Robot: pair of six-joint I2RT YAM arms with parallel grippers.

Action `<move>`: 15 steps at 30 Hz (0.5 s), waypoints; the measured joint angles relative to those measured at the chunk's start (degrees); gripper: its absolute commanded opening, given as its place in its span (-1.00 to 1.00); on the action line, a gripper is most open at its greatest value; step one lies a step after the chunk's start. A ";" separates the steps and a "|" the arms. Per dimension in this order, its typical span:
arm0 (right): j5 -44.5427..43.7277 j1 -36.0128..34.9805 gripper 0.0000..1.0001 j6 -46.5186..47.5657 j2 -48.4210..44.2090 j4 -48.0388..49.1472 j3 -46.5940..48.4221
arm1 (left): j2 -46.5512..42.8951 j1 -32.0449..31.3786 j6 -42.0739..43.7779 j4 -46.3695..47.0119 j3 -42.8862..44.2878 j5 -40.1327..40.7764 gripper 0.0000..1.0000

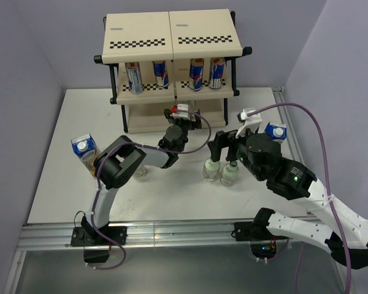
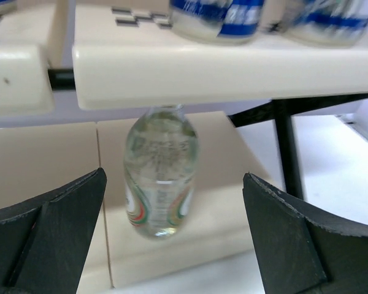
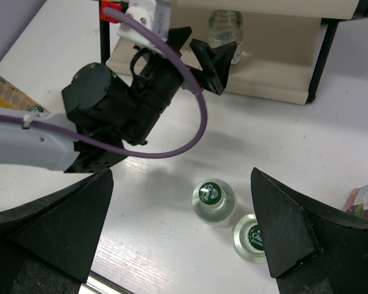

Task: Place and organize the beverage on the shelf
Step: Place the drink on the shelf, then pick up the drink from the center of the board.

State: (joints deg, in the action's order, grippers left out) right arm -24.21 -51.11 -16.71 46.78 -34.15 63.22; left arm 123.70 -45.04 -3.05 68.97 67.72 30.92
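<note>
The shelf [image 1: 172, 38] stands at the back with several silver-blue-red cans [image 1: 196, 73] on its middle tier. One clear bottle [image 2: 161, 177] stands upright on the bottom tier, its cap hidden by the tier above. My left gripper [image 2: 175, 184] is open in front of that bottle and does not touch it. Two green-capped bottles [image 3: 213, 199] [image 3: 253, 237] stand side by side on the table. My right gripper [image 3: 181, 177] hovers open above them, holding nothing. A yellow carton [image 1: 84, 153] stands at the left and a blue and white carton [image 1: 275, 131] at the right.
The left arm [image 3: 122, 104] and its purple cable [image 3: 196, 116] stretch across the table between the right gripper and the shelf. The shelf's black leg [image 2: 285, 147] stands just right of the shelved bottle. Something clear [image 1: 141, 173] shows behind the left arm's elbow.
</note>
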 measured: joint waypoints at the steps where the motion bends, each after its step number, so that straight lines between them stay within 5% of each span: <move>1: -0.26 0.04 1.00 -0.11 -0.09 -0.24 0.26 | -1.01 -0.37 -0.52 -0.63 -0.48 0.42 0.99; 7: -1.62 0.22 1.00 -0.42 -1.49 -0.74 0.68 | -7.32 -2.14 -3.08 -5.64 -2.75 4.92 0.99; 15: -5.46 0.50 0.99 -1.07 -5.62 -3.80 1.73 | -19.80 -4.76 -12.39 -26.23 -4.15 9.03 0.99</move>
State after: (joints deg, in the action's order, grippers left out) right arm -29.67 -50.61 -17.78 41.17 -37.95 64.95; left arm 103.90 -49.80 -15.44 42.74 63.57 39.94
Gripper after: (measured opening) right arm 0.994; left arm 0.995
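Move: The bottle I have already set on the bottom shelf stands about 10 cm ahead of my open left hand, in line with it and 6 cm lower. The left bottle still on the table lies some 17 cm back, 21 cm to that hand's left and 10 cm down. From my right hand, the nearer of the paired bottles is about 7 cm ahead, not off to either side, and 25 cm below; its partner is 5 cm ahead and 7 cm right, equally low. I draw my empty left hand back about 5 cm and equally far up, away from the bottle on the bottom shelf, tipping the fingers some 10 degrees downward and keeping them wide open. Meanwhile I shift my open right hand about 4 cm to the right and a little up, clear above the paired bottles, touching nothing. ##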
